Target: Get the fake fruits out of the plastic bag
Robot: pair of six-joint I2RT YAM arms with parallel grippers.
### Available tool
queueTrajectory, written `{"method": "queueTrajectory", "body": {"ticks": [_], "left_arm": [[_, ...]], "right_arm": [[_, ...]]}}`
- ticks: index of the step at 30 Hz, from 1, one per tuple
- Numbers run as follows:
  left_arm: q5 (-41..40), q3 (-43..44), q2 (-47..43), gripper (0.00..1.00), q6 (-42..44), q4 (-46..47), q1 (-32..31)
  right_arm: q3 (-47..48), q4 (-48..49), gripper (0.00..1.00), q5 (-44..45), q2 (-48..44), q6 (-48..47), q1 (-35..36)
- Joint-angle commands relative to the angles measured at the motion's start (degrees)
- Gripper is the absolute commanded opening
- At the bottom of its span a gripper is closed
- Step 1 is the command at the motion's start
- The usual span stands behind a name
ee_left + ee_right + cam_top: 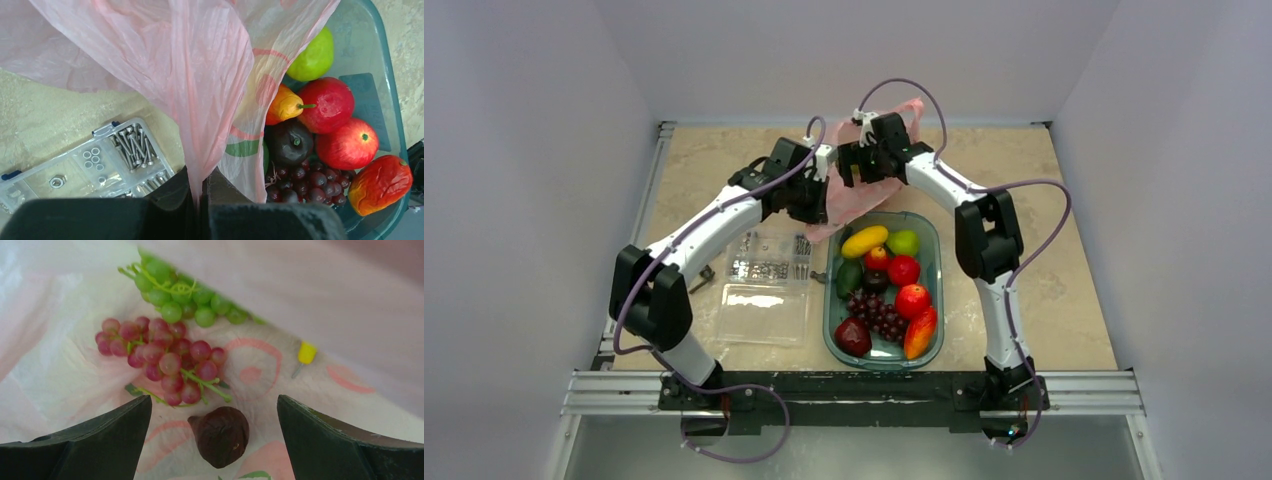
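Note:
The pink plastic bag [869, 200] is held up at the back of the green tray [937, 250]. My left gripper [201, 192] is shut on a gathered fold of the bag [175, 60]. My right gripper [214, 407] is open inside the bag, with its fingers on either side of a dark brownish-purple fruit [221, 436] and not touching it. Beyond that lie a red grape bunch [160, 357] and a green grape bunch [185, 297] on the bag's floor. A small yellow tip [306, 352] pokes out by a fold. In the top view both grippers, left [826, 190] and right [861, 165], meet at the bag.
The tray [372, 65] holds a yellow oval fruit [864, 241], a green apple [903, 242], red apples [912, 300], dark purple grapes [879, 315] and an orange-red mango [920, 333]. A clear box of screws [769, 258] stands open left of the tray.

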Motion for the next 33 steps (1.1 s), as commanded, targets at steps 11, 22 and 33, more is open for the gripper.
{"method": "queueTrajectory", "body": {"ticks": [11, 22, 33], "left_arm": [[0.8, -2.0, -4.2, 0.0, 0.4, 0.9, -0.1], [1.8, -1.5, -3.7, 0.0, -0.4, 0.6, -0.1], [-3.1, -1.5, -3.9, 0.0, 0.3, -0.2, 0.0]], "right_arm": [[7.7, -13.1, 0.96, 15.4, 7.6, -8.2, 5.5], [3.3, -5.1, 0.37, 16.8, 4.5, -2.8, 5.5], [2.6, 3.9, 0.03, 19.2, -2.6, 0.9, 3.7]]}}
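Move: The dark fig lies in the open bag about 2 cm back from the right hand and some 8 cm below it, neither left nor right. At the fig's height, the red grapes are roughly 6 cm left and 1 cm ahead of this hand, the green grapes about 7 cm left and 5 ahead. The banana in the tray is some 13 cm behind it. From the left hand the fig is about 14 cm ahead, 9 right and 13 down. The right fingers close on the dark fig and grip it, their effort rising as they stop part-open around it. To get there the open hand sinks about 7 cm into the bag while drawing back some 3 cm, rolling its left side down nearly 20 degrees; once shut on the fig, it rises about 4 cm and eases forward. The left hand keeps pinching the bag's rim, almost still. ##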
